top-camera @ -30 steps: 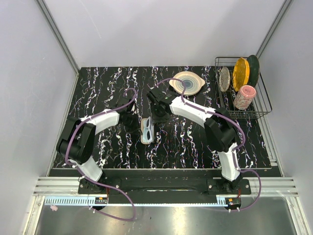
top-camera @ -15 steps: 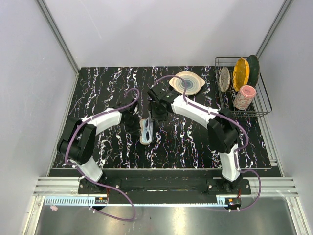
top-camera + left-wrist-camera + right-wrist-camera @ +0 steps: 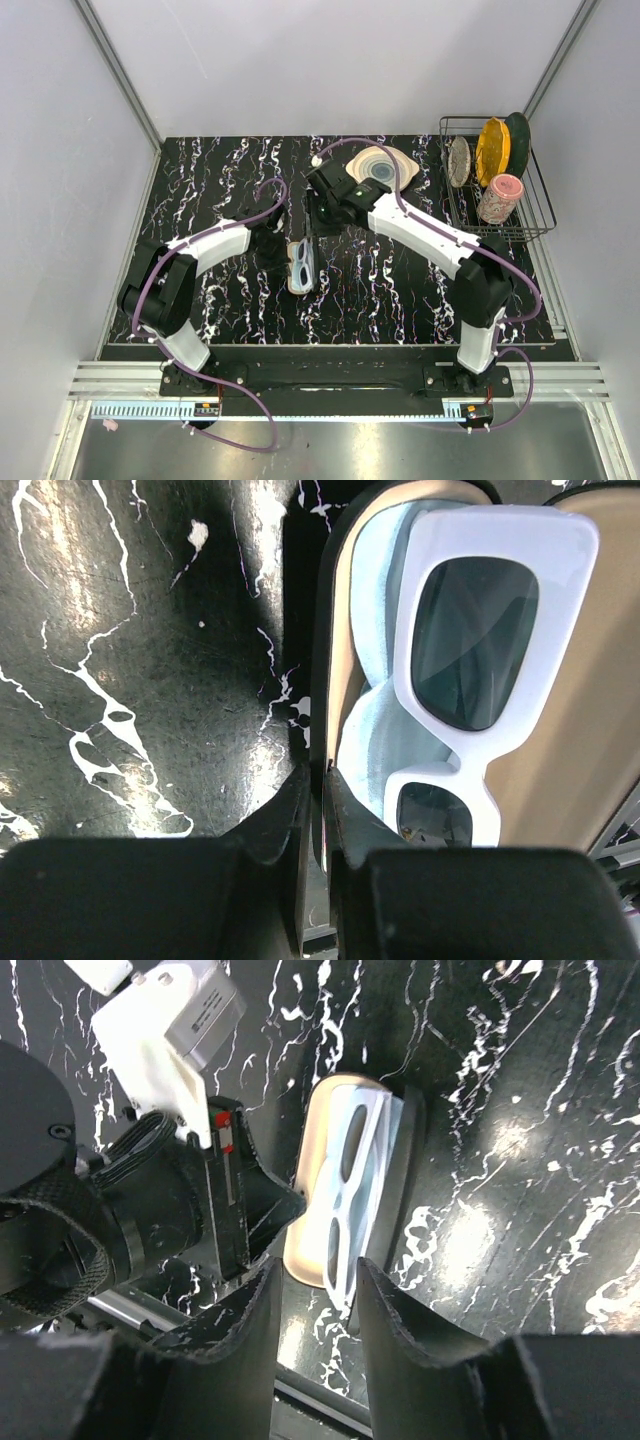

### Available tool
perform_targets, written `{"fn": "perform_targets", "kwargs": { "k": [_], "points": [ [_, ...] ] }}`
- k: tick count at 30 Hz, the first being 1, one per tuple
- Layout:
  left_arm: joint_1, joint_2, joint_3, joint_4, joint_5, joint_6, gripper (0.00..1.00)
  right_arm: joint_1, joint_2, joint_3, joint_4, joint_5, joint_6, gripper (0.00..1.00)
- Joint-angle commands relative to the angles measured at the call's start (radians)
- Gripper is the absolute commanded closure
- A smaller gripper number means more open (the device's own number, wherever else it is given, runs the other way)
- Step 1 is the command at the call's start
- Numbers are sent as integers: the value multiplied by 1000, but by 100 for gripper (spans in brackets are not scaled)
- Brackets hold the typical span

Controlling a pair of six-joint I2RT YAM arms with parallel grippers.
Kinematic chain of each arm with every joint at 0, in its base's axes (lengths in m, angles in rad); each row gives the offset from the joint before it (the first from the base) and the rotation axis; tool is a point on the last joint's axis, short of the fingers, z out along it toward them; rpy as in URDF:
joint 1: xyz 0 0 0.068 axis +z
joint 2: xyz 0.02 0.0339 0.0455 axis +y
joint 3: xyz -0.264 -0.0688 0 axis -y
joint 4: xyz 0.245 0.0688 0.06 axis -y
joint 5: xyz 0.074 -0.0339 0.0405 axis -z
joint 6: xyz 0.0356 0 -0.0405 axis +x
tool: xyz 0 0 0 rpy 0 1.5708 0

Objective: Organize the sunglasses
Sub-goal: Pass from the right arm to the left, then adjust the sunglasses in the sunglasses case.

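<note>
The sunglasses (image 3: 480,650), with a white frame and dark lenses, lie in the open black case (image 3: 325,660) on a light blue cloth (image 3: 375,740) over the tan lining. From above, the sunglasses (image 3: 302,262) sit at the table's middle. My left gripper (image 3: 320,780) is shut on the case's left wall. Hanging above and behind the case is my right gripper (image 3: 318,1280), open with nothing between its fingers. In its view the sunglasses (image 3: 355,1195) and the case lid (image 3: 400,1180) lie below.
A tan plate (image 3: 385,168) lies on the table behind the right arm. A wire dish rack (image 3: 520,232) at the back right holds plates and a pink cup (image 3: 499,198). Dark marbled table (image 3: 200,180) surrounds the case.
My right gripper has drawn back from the case, towards the far side and higher, its arm stretching out. The left gripper and the case have stayed put.
</note>
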Motion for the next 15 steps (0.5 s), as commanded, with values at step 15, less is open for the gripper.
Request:
{"fn": "perform_targets", "kwargs": {
  "k": [15],
  "points": [
    [-14, -6, -9, 116, 42, -98, 100, 47, 147, 20, -17, -11, 36, 61]
  ]
}}
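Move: The left hand already has the left rim of the open case. The white sunglasses lying in it are about 4 cm to that hand's right and level with it fore and aft. From the right hand, high above, the sunglasses are roughly 5 cm back, 2 cm left and 12 cm below. The case lid stands just right of them, also 5 cm back of this hand with no sideways offset; the plate is some 18 cm ahead and 19 cm right. Still pinching the rim of the case, the left hand carries it slightly to the right, a bit over 1 cm, and tips it a few degrees. The empty right hand first slips back and left about 2 cm each way, then sinks towards the case, dropping some 6 cm in all, its fingers staying part open and tilting a little steeper. ##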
